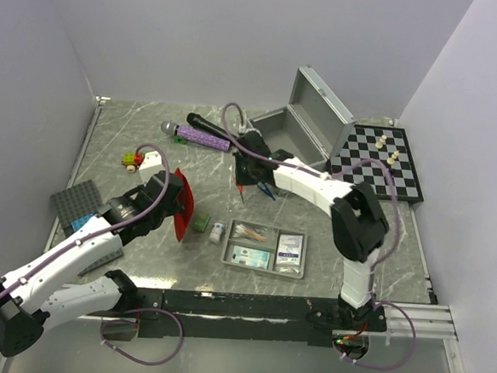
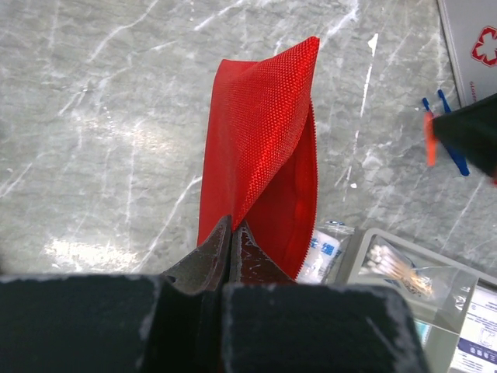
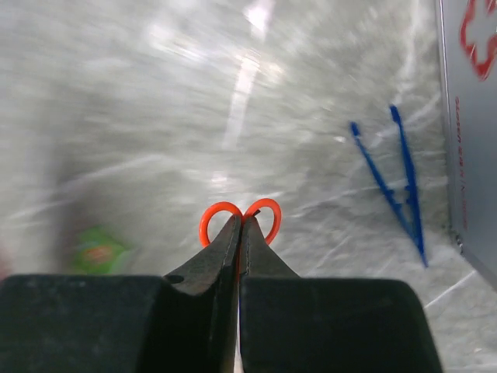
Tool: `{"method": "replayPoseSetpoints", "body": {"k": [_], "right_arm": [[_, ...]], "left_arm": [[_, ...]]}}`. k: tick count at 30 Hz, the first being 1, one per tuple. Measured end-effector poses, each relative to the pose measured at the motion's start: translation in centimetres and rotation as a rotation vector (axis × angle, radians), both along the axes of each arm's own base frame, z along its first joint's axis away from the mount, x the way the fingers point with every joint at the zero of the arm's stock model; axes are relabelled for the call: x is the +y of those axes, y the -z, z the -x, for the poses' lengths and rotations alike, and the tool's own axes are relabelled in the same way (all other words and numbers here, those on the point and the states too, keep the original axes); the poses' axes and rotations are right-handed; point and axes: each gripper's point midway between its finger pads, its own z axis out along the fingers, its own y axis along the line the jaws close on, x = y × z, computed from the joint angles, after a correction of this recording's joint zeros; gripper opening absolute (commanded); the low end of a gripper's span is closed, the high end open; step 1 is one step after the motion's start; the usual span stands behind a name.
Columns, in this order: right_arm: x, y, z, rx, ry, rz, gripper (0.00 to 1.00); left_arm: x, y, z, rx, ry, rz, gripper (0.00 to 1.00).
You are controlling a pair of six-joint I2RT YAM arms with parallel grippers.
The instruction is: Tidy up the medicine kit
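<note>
The silver-grey case (image 1: 280, 125) stands open at the back, lid up. Its grey divided tray (image 1: 230, 255) lies at the front with packets and cotton swabs (image 1: 251, 232) in it. My left gripper (image 2: 233, 225) is shut on the edge of the red pouch (image 2: 260, 148), which it holds upright with its zip side open, left of the tray (image 2: 359, 250). My right gripper (image 3: 242, 220) is shut on the orange ring handles of a pair of scissors (image 3: 272, 210), lifted off the table in front of the case. Blue tweezers (image 3: 400, 179) lie beside the case wall (image 3: 470, 116).
A bandage packet (image 1: 218, 231) and a small green packet (image 1: 201, 223) lie between pouch and tray. A microphone (image 1: 208, 124) and a purple item (image 1: 202, 137) lie at the back. The chessboard (image 1: 378, 166) is at the right, the studded plate (image 1: 81, 200) and a small toy (image 1: 132, 159) at the left.
</note>
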Motion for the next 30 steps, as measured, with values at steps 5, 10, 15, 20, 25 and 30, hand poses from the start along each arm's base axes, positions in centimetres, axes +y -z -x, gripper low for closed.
{"method": "replayPoseSetpoints", "body": {"k": [5, 10, 15, 20, 25, 30], "right_arm": [[1.6, -8.0, 1.1, -0.083, -0.017, -0.222, 0.00], [3.2, -12.0, 3.4, -0.087, -0.061, -0.386, 0.00], [6.3, -12.6, 6.6, -0.035, -0.144, -0.454, 0.00], [8.8, -12.4, 9.3, 0.023, -0.216, -0.486, 0.00], [9.6, -12.1, 9.7, 0.052, -0.229, -0.503, 0.00], [10.1, -11.6, 9.5, 0.069, -0.216, -0.506, 0.00]], "left_arm": [[-1.0, 0.0, -0.7, 0.004, 0.014, 0.015, 0.01], [-2.4, -0.4, -1.6, -0.002, 0.033, 0.051, 0.01], [-3.6, -1.1, -2.3, -0.016, 0.042, 0.105, 0.01], [-4.4, -1.8, -2.7, -0.032, 0.045, 0.148, 0.01], [-4.8, -2.0, -2.7, -0.033, 0.047, 0.170, 0.01], [-5.0, -2.1, -2.7, -0.029, 0.048, 0.188, 0.01]]}}
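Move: The right hand holds the orange scissors just clear of the table. From it, the open red first aid bag in the left hand is about 17 cm left, 12 cm back and 5 cm up. Some 6 cm below the right hand, the green pack is 12 cm left and 9 cm back, the gauze roll 6 left and 11 back, and the blue tweezers 8 right and 3 ahead. The scissors lie about 18 cm right, 12 ahead and 8 below the left hand. Keeping the scissors pinched, the right hand lifts them steeply about 12 cm, then swings level, back and left by about 10 cm each way, to the mouth of the red bag, its left side rolling up some 30 degrees. The left hand, still gripping the bag, brings it about 5 cm right to meet them, slightly forward and up, its left side dipping. Whether scissors and bag touch can't be seen. ##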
